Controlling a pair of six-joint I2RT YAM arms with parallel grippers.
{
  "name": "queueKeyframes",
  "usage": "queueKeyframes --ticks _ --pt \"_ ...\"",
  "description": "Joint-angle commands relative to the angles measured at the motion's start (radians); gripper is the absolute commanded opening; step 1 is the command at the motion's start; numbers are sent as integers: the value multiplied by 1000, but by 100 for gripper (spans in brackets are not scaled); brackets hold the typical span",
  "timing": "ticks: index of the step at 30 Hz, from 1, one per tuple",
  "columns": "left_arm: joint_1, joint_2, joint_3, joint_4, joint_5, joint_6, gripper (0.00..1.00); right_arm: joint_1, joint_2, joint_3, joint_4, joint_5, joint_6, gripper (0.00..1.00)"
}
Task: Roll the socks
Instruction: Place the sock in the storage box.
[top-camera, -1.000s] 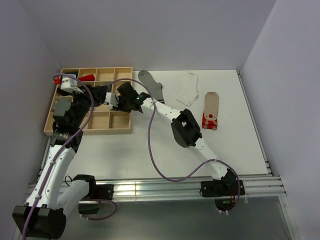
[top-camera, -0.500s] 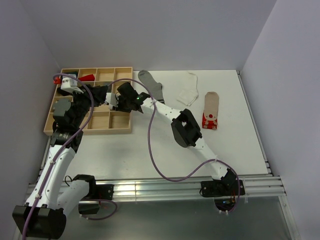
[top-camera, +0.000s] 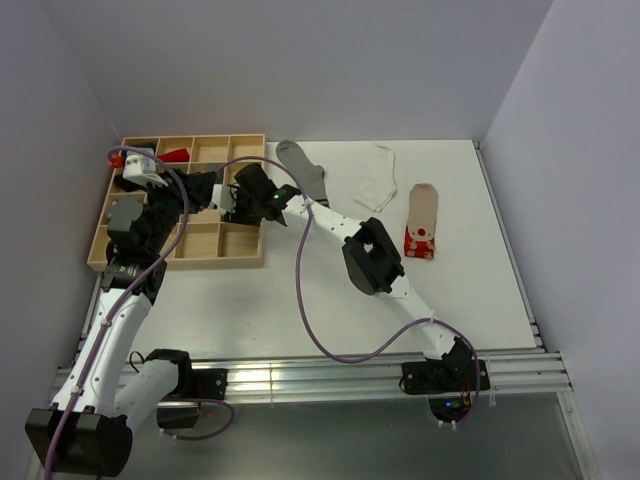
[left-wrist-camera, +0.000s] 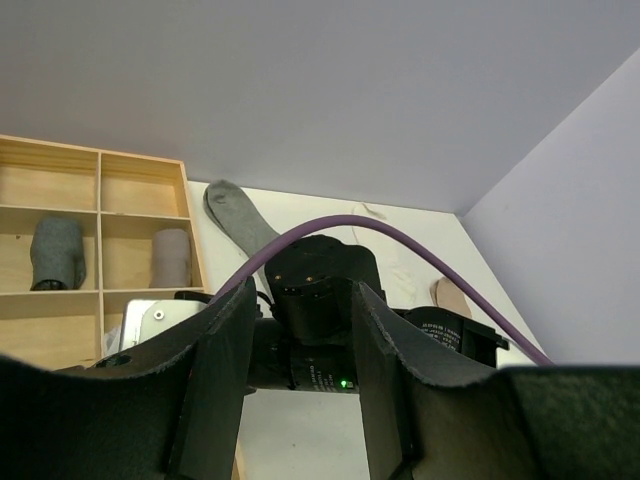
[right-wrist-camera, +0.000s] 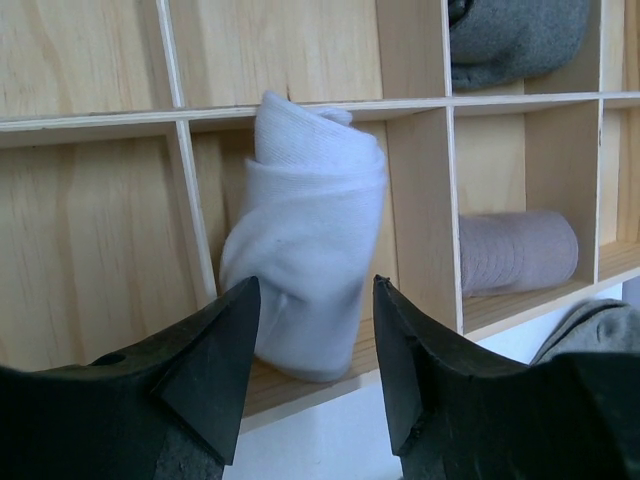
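Observation:
In the right wrist view a rolled white sock (right-wrist-camera: 305, 270) stands on end in a compartment of the wooden tray (right-wrist-camera: 90, 70). My right gripper (right-wrist-camera: 315, 290) is open just in front of it, its fingertips to either side and off the fabric. Seen from above, the right gripper (top-camera: 222, 200) reaches over the tray's right side, and my left gripper (top-camera: 205, 186) hovers close beside it. The left gripper (left-wrist-camera: 300, 300) is open with nothing between its fingers. On the table lie a flat grey sock (top-camera: 305, 168), a white sock (top-camera: 377, 178) and a beige sock with a red patterned end (top-camera: 421, 220).
Other tray compartments hold rolled grey socks (right-wrist-camera: 515, 250) (right-wrist-camera: 515, 35), and a red item (top-camera: 175, 155) sits in a far one. A purple cable (top-camera: 300, 290) loops from the right arm over the table. Walls close in on the left, back and right.
My right gripper's jaws have spread apart and let go of the rolled white sock, which stays in its compartment. Neither arm has shifted noticeably.

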Motion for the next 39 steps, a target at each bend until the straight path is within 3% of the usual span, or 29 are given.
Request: queueKeyframes --ticks 1,29,39 --pt "5 -2 -3 47 11 -11 48 16 -35 -16 -32 -68 4 57" --pt "5 -4 -18 56 7 -4 49 -3 -263 -104 16 -122 88 59" --pt "5 0 -11 53 27 -14 49 -107 -427 -188 -53 -95 215 58"
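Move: Beneath the right hand, the white rolled sock already lies released in its compartment at the storage box's right edge, its middle about 2 cm left and 3 cm below. From that hand, the light grey roll is some 8 cm ahead and 1 cm right, the dark grey roll 8 cm ahead and 8 cm left, both about 3 cm lower; the long striped sock lies 8 cm ahead, 12 cm right. From the left hand the white sock is about 11 cm ahead, 1 cm right, 31 cm down. Backing out of the compartment with its fingers already open and kept open, the right hand starts slowly, then climbs faster, about 11 cm in all, first easing back 2 to 3 cm and at the end swinging about 3 cm right, away from the white sock towards the box's right edge. The wrist rolls some 10 degrees, its left side rising. ##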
